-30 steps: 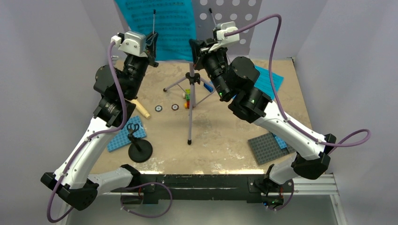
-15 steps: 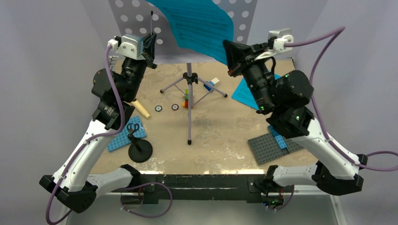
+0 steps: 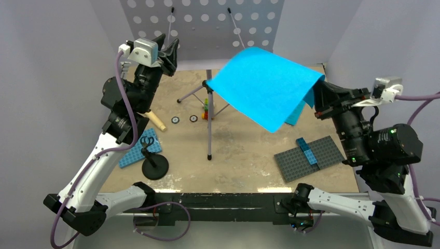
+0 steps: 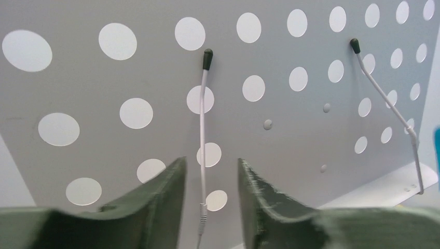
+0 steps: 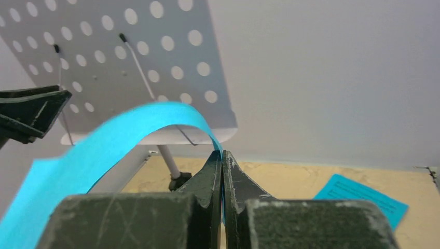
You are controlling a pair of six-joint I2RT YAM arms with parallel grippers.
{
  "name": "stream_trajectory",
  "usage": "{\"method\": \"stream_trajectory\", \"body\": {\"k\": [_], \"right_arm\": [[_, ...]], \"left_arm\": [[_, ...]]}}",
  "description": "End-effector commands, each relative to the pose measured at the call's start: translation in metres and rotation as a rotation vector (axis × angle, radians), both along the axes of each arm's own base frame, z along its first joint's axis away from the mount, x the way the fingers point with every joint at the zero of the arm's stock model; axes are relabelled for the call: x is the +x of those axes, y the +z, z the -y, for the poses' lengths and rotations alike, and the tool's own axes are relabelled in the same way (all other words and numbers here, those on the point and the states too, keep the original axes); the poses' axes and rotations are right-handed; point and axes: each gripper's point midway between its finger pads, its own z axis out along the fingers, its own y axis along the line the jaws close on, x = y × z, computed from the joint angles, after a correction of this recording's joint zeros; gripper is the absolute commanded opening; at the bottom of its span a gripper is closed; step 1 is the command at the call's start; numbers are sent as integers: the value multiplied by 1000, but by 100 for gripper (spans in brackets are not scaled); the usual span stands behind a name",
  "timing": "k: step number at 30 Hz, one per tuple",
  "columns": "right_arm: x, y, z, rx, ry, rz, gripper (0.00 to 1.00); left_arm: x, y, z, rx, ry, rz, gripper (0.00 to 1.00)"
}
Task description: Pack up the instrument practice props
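The lavender hole-punched music stand (image 3: pixel 202 26) rises on its silver tripod (image 3: pixel 209 104) at the back. My right gripper (image 3: pixel 317 98) is shut on the edge of a teal sheet-music page (image 3: pixel 264 85), which hangs in the air to the right of the stand. In the right wrist view the page (image 5: pixel 104 150) curls away from the shut gripper (image 5: pixel 222 155). Another teal page (image 5: pixel 360 199) lies on the table. My left gripper (image 4: pixel 210 163) is open, its fingers either side of the stand's left wire page holder (image 4: pixel 203 129). The cream microphone (image 3: pixel 155 121) and black mic stand (image 3: pixel 154 167) are at the left.
A blue studded baseplate (image 3: pixel 136 150) lies under the mic stand's far side. A grey baseplate (image 3: pixel 310 158) carrying a blue brick (image 3: pixel 306 150) sits front right. Small coloured bricks (image 3: pixel 207 110) and two round discs (image 3: pixel 175 120) lie near the tripod legs.
My right arm has swung right and pulled the teal page off the music stand. The left gripper has opened around the wire holder.
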Motion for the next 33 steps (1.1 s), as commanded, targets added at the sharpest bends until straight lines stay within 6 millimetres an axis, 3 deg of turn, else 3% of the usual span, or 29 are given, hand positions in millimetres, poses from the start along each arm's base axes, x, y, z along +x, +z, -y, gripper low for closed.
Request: {"method": "stream_trajectory", "body": {"k": [1,10,15,18,22,26,33], "right_arm": [[8,-55,8,-140,-82,-99,0],[19,-139,20,-246,-207,-219,0],[33,-187,13,-269,-223,-337,0],[37,-205,6,-263,-200,-377,0],[32,-204,5,-191,-171,-368,0],[19,-193,17,-107,-156,-329,0],[-21,-168,40,25,-27,-210,0]], "left_arm": [[-15,16,-2,-42,-38,52,56],[-48,17,-14,-111,-100,6,87],[-75,-8,-37,-217,-101,-67,89],[-92,-21,-44,-248,-125,-80,89],[-107,-32,-49,-278,-153,-91,89],[-112,-40,-49,-287,-169,-111,89],[-110,-51,-45,-312,-195,-141,89]]}}
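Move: My right hand already holds a blue music sheet. The other sheet lies on the table about 36 cm ahead, 11 cm right and 52 cm below it; the grey baseplate is 2 cm ahead, 16 cm right and 54 cm below. The stand's plate is some 20 cm ahead and 28 cm left, level. From my left hand, that table sheet lies about 23 cm ahead, 48 cm right and 53 cm below; the stand's plate is 8 cm ahead, 10 cm right, level. Keeping the sheet pinched by its edge, I sink my right hand about 20 cm over the right side of the table, easing slightly forward and tipping the fingers down some 20 degrees, then draw it back a few centimetres with a small rise. My left hand spreads its fingers wide and backs about 12 cm off the stand's plate and somewhat left, left side rolling down, then sinks a little. ##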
